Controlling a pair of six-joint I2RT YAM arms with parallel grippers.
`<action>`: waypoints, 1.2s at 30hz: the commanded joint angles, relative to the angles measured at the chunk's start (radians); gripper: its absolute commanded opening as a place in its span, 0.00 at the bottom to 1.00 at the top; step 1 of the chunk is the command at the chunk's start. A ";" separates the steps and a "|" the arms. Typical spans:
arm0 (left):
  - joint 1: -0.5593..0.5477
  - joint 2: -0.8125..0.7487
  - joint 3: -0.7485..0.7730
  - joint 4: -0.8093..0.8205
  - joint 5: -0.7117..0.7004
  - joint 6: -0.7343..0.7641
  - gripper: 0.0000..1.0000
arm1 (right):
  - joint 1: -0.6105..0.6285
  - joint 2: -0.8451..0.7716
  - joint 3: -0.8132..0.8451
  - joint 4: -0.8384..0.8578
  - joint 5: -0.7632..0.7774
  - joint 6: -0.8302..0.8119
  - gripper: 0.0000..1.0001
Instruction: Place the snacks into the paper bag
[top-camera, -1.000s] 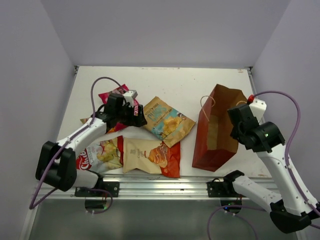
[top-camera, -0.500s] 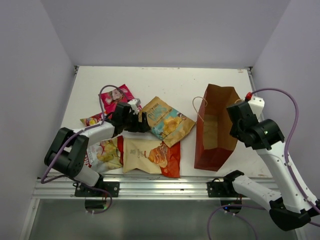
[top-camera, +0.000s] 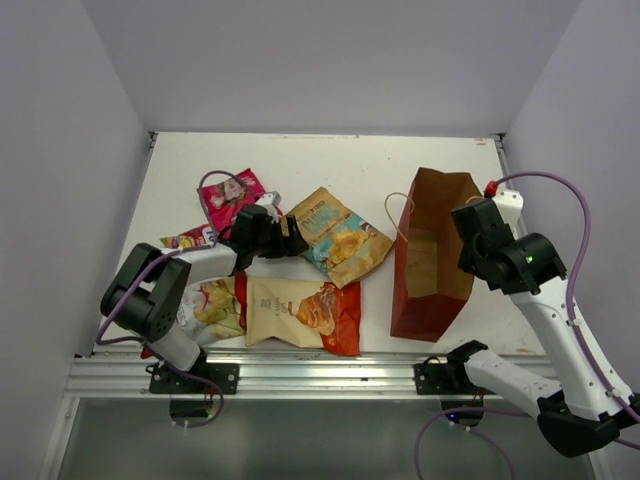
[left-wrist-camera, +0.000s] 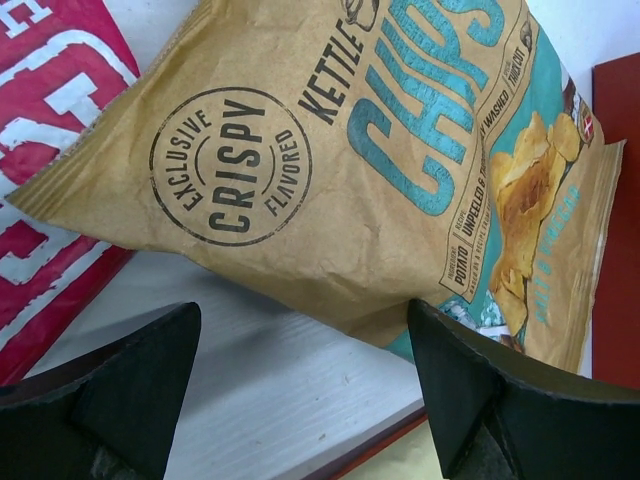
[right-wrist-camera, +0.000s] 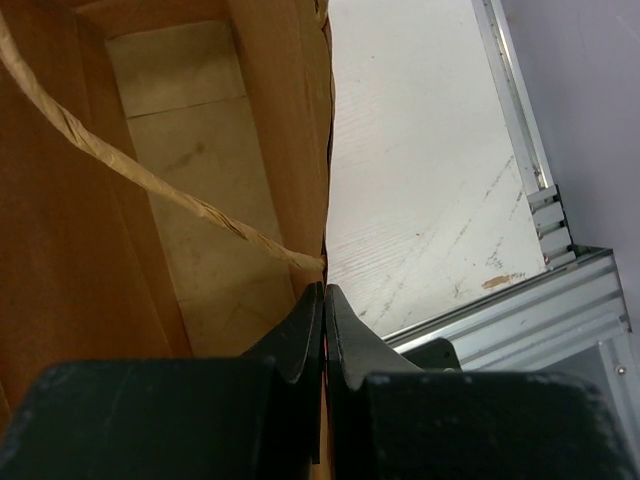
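Observation:
The paper bag (top-camera: 432, 250) stands open at the right; my right gripper (top-camera: 472, 238) is shut on its right rim (right-wrist-camera: 312, 180), holding it upright. Its inside (right-wrist-camera: 190, 180) is empty, with a twine handle across. My left gripper (top-camera: 288, 238) is open, low over the table at the near-left edge of the tan-and-blue packet (top-camera: 338, 235), which fills the left wrist view (left-wrist-camera: 380, 150) just beyond the fingertips (left-wrist-camera: 450, 370). The magenta packet (top-camera: 230, 195) lies behind it. The cream-and-orange packet (top-camera: 300, 308), red-and-white packet (top-camera: 205, 305) and small red-yellow packet (top-camera: 185, 239) lie near the front left.
The metal rail (top-camera: 300, 375) runs along the table's front edge. Grey walls close in the table on the left, back and right. My left arm's purple cable (top-camera: 215, 178) loops over the magenta packet.
My left gripper has moved right and down off the magenta packet to the tan-and-blue packet's edge. The right gripper has tilted the paper bag more upright.

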 joint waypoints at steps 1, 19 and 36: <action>-0.013 0.045 0.032 0.113 -0.039 -0.078 0.88 | -0.004 0.000 0.027 -0.171 -0.021 -0.030 0.00; -0.045 0.262 0.230 0.269 -0.040 -0.249 0.00 | -0.004 0.032 -0.001 -0.112 -0.088 -0.103 0.00; -0.059 -0.115 0.198 0.153 -0.102 -0.129 0.00 | -0.004 0.026 -0.044 -0.068 -0.119 -0.113 0.00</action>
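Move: The kettle chips bag's middle lies about 5 cm ahead of my open left hand, 9 cm to its right and barely below it. From that hand, the pink bag is some 14 cm left and 9 cm ahead, the croissant bag about 15 cm back. My right hand still pinches the paper bag's right rim; the bag's body sits roughly 7 cm left and 3 cm ahead of it, and the chips bag 30 cm left and 17 cm ahead. I slide my left hand low, about 7 cm forward and 5 cm right, onto the near-left edge of the chips bag. My fingers close on the way and pinch that edge; then I raise it some 10 cm, tipping the fingertips up. My right hand keeps its pinch on the paper bag's rim, sinking about 2 cm and tipping slightly down as it turns a little counter-clockwise. ##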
